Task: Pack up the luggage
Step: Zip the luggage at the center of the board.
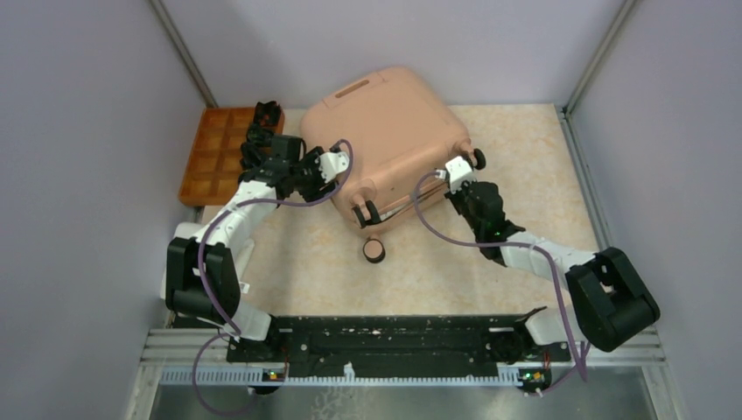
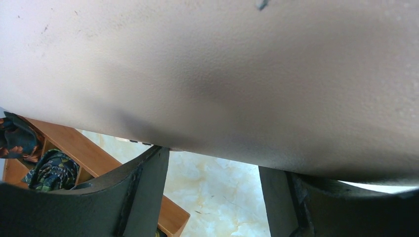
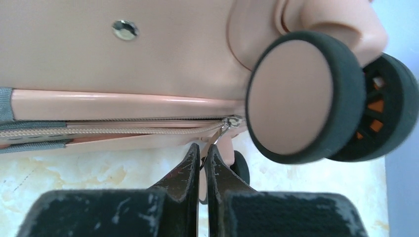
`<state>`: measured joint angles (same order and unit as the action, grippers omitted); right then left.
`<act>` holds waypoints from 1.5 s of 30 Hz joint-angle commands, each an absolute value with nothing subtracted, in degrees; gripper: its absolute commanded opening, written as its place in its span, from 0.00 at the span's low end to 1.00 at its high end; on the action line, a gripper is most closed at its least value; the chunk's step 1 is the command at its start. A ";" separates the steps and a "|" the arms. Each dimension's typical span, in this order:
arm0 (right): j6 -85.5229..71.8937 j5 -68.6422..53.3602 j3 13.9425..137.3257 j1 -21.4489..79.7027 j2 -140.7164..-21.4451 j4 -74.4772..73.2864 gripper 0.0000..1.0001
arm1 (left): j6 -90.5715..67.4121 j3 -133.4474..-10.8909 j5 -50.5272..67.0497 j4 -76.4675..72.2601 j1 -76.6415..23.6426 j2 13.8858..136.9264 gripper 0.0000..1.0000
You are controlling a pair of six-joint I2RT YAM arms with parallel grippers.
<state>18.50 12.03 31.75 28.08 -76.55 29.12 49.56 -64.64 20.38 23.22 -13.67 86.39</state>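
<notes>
The peach-pink luggage [image 1: 385,140] lies closed on the table, tilted, wheels toward me. My left gripper [image 1: 337,166] is at its left edge. In the left wrist view its shell [image 2: 222,74] fills the top, and the left gripper [image 2: 215,160] stands open, fingertips against the shell's lower edge, only table between them. My right gripper [image 1: 455,171] is at the near right corner. In the right wrist view the gripper [image 3: 201,148] is shut on the metal zipper pull [image 3: 219,132], at the end of the zipper beside a black-and-pink wheel [image 3: 296,94].
An orange compartmented tray [image 1: 219,153] stands at the back left with dark patterned cloth items [image 2: 49,168] in it. A small round black wheel with a pink hub is joined to the suitcase's lower front corner. Grey walls enclose both sides.
</notes>
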 commanded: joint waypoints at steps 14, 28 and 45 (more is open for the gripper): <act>12.89 6.06 34.32 48.63 -77.77 29.58 0.23 | 44.86 -68.81 27.49 23.90 -18.78 86.28 0.71; -11.80 13.26 39.93 35.16 -58.71 16.06 0.98 | 33.66 -72.94 30.77 24.59 3.80 92.35 0.99; -30.21 11.22 58.90 14.32 -64.51 -4.02 0.99 | 21.23 -95.03 26.86 8.51 5.11 121.34 0.98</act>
<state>-27.46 11.92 53.36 15.53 -61.06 4.91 23.83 -91.88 20.56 16.53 4.78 120.86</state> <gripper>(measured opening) 0.985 0.987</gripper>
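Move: The right hand already pinches the zip pull near the case's right front corner; the grey strap at mid-zip lies about 10 cm to its left and 3 cm back, level with it. The upper right wheels are some 5 cm ahead, 7 cm right and 5 cm above. The left hand is at the suitcase's left side, the suitcase's middle about 13 cm ahead and 16 cm right, level; the wooden tray is roughly 28 cm left, 8 cm ahead and 11 cm lower. Still pinching the zip pull, the right hand sets off left and slightly back along the front seam, about 10 cm, towards the strap; then it opens wide, rises some 20 cm and swings right and somewhat forward, rolling about 50 degrees, left side up. The left hand seems to bear on the case's side, then backs off, opens fully, and sweeps left, forward and down between case and tray. ##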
